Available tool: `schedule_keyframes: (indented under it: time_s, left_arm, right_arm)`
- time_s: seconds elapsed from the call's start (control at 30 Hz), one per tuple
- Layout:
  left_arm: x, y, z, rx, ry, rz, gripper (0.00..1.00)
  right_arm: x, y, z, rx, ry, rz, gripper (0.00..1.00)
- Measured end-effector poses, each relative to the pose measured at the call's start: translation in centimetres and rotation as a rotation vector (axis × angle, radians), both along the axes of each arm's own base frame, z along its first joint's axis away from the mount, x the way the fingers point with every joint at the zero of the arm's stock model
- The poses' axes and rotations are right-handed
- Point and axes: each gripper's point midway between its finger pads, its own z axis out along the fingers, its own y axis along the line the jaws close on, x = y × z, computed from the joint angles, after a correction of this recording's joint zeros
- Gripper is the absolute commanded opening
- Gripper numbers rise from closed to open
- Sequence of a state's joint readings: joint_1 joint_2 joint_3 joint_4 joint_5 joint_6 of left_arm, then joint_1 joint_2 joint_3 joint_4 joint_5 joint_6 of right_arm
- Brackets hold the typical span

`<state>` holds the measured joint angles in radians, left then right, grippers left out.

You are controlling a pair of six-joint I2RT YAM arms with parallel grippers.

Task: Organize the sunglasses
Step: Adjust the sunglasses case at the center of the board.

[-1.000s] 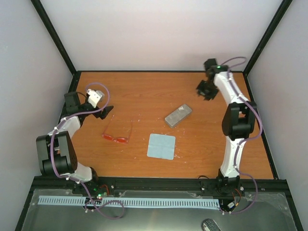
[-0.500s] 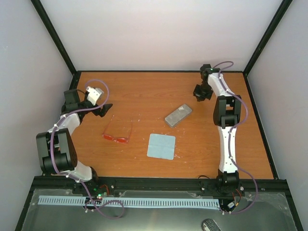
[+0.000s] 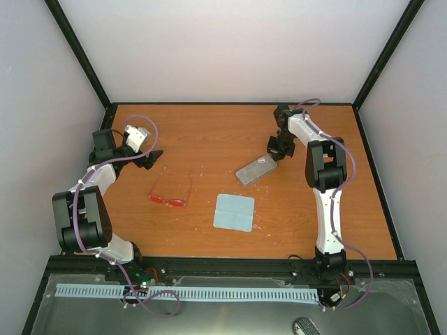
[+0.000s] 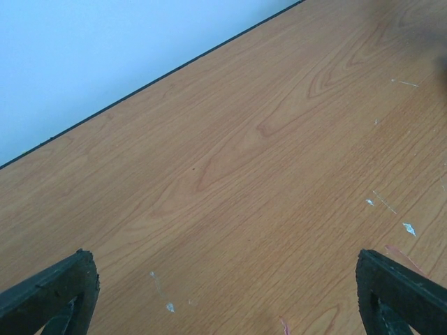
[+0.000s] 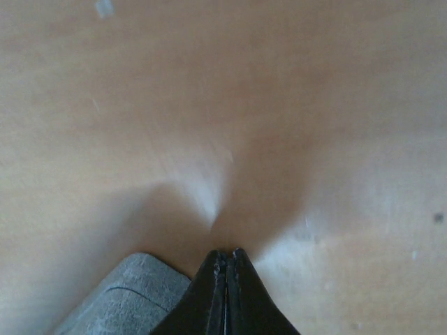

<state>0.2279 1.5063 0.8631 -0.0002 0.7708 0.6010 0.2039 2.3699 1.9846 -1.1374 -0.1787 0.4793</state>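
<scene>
The sunglasses, red-orange with thin temple arms pointing toward the back, lie on the table left of centre. My left gripper hovers just behind and left of them, jaws wide open; its wrist view shows only bare wood between the fingertips, plus a thin red sliver at the bottom edge. My right gripper is shut with nothing in it, its tip low at the far right end of the grey case. In the right wrist view the closed fingers sit beside the case's corner.
A light blue square cloth lies in front of the case, near the table's middle. Black frame rails border the wooden table, with white walls behind.
The right arm swung left from the back right corner down to the case's end, and its jaws closed. The case has shifted slightly left. The left arm and sunglasses stayed put.
</scene>
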Motion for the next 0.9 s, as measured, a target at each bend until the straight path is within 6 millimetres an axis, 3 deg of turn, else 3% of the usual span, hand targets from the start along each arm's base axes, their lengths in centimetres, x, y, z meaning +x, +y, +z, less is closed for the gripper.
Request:
schedule_keyframes:
  time_s: [0.23,0.4,0.47,0.53,0.6,0.63,0.8,0.9]
  left_arm:
    - [-0.5,-0.2,-0.8,-0.009,0.019,-0.006,0.99]
    - [-1.1,-0.5,-1.4,-0.02,0.033,-0.015,0.99]
    - [-1.3,-0.6,-1.4,-0.022,0.032,-0.019,0.99]
    - [-1.4,-0.7,-1.4,-0.023,0.031,-0.021,0.99]
    - [-1.4,-0.7,-1.2,-0.022,0.026,-0.021,0.99]
    - [-1.4,-0.7,-1.2,-0.021,0.025,-0.021,0.99]
    - [-1.4,-0.7,-1.1,-0.008,0.013,-0.028,1.0]
    - [-1.3,-0.6,-1.1,0.008,-0.001,-0.034,0.99]
  right_arm:
    - [-4.7,0.5,0.1,0.002,0.08,0.022,0.03]
    - [-8.1,2.9,0.9,0.031,0.116,0.081,0.05]
    - [-9.2,4.1,1.8,0.032,0.115,0.117,0.17]
    - [-9.9,4.5,3.2,0.008,0.094,0.15,0.41]
    - [-10.2,4.9,4.1,-0.006,0.068,0.187,0.83]
    - [-10.2,4.9,5.0,-0.017,0.04,0.213,0.97]
    - [-9.3,4.6,11.3,-0.059,-0.203,0.415,1.0]
    - [-9.1,4.6,13.5,-0.081,-0.318,0.562,1.0]
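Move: The sunglasses case lies askew, its middle about 7 cm to the left of the right gripper and 6 cm back, at fingertip height; the shut fingers are at its far right end. From that gripper, the blue cloth is some 23 cm back and 14 cm left, the sunglasses about 14 cm back and 35 cm left. From the left gripper, the case is roughly 34 cm to the right, 2 cm back and 15 cm lower. Keep the right fingers shut and low and sweep them back about 10 cm against the right end of the sunglasses case, curving left some 5 cm over the second half to push it towards the middle of the board. Then lift straight off by about 13 cm, opening the fingers wide and turning the wrist counter-clockwise some 30 degrees while the fingertips tilt forward. ##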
